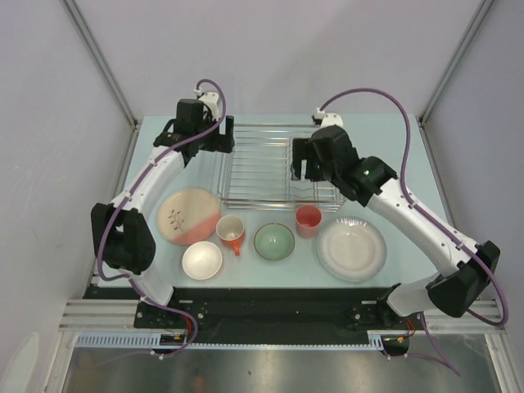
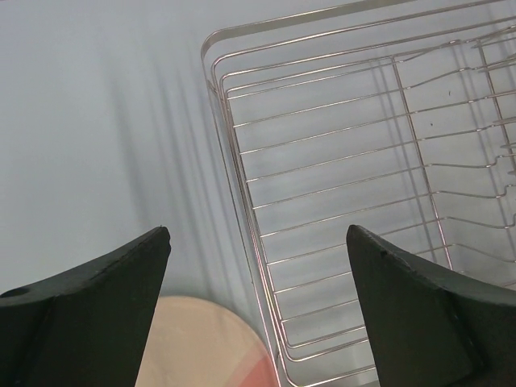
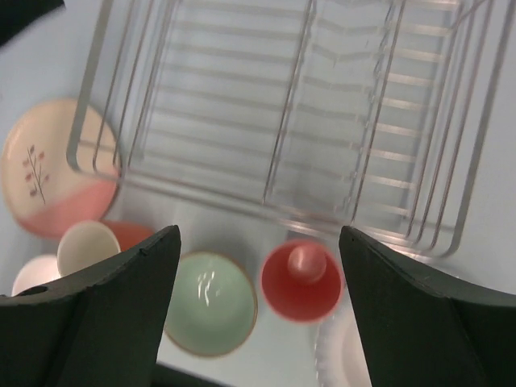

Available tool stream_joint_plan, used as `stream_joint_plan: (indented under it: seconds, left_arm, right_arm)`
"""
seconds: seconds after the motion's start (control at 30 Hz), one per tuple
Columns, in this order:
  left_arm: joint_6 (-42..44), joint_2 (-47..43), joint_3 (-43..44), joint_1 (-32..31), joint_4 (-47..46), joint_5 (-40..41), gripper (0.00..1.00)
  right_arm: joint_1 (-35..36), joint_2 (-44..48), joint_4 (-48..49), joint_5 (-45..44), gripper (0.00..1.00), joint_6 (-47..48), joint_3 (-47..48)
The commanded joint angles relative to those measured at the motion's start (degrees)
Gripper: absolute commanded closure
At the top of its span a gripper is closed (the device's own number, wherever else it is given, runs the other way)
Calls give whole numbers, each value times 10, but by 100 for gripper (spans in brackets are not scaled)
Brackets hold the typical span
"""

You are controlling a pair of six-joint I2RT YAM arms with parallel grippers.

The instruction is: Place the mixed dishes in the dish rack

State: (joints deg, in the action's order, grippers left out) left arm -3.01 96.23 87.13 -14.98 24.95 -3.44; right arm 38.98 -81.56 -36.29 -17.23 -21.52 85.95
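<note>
The dish rack (image 1: 260, 168) is a silver wire basket at the table's middle back, and no dish shows in it. In front of it lie the pink plate (image 1: 189, 215), orange-handled white mug (image 1: 231, 232), small white bowl (image 1: 202, 260), pale green bowl (image 1: 273, 241), orange cup (image 1: 309, 220) and large whitish plate (image 1: 351, 248). My left gripper (image 1: 214, 146) hangs open over the rack's left rim (image 2: 228, 145), the pink plate (image 2: 201, 347) below it. My right gripper (image 1: 309, 170) is open above the rack's front right, with the orange cup (image 3: 300, 282) and green bowl (image 3: 211, 302) between its fingers in view.
Grey walls close in the table on the left, back and right. The mug (image 3: 85, 246) and small white bowl (image 3: 32, 278) sit close together left of the green bowl. The large whitish plate (image 3: 343, 351) lies right beside the cup.
</note>
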Motion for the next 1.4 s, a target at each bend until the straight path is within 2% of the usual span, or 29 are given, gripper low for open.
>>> stream_joint_plan:
  seconds: [0.0,0.13,0.4,0.6,0.9,1.07,1.23,1.37]
  left_arm:
    - [7,8,1,14,-20,2,4]
    - [3,-1,-24,22,-35,0,5]
    - [19,-61,-91,23,-60,19,5]
    - [28,-124,-140,24,-65,34,5]
    - [43,-179,-170,25,-63,49,4]
    - [49,-186,-174,27,-61,53,4]
    - [67,-186,-180,29,-66,57,4]
    - [70,-177,-177,32,-69,57,5]
  right_arm:
    - [49,20,-124,16,15,-60,-30]
    - [74,18,-168,58,16,-109,-47]
    - [111,3,-150,92,19,-151,-124]
    - [114,-20,-68,112,19,-146,-191]
    - [116,-77,40,121,20,-126,-235]
    - [116,-93,72,127,27,-113,-243]
    - [117,-101,78,135,42,-110,-243]
    - [134,-94,59,120,44,-109,-251]
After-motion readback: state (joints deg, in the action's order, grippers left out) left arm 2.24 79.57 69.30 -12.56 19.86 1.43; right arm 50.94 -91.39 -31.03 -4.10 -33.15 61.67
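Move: The green bowl lies about 12 cm back from the right hand, 8 cm to its left and 25 cm below. The red cup stands some 7 cm back, in line sideways with the hand; the orange mug is 10 cm back and 20 cm to the left. The rack's middle lies 11 cm ahead and 6 cm left. From the left hand the bowl is roughly 25 cm back, 15 cm right and 18 cm down. Down and back towards the green bowl, the right hand drops some 22 cm while drawing back 12 cm, the later part of the descent nearly straight down, and edges about 6 cm left. Its fingers tip about 30 degrees further downward, then close partway across the bowl's right rim, beside the red cup. The open left hand backs off 5 cm and shifts 5 cm left from the rack, dipping and rising again. ##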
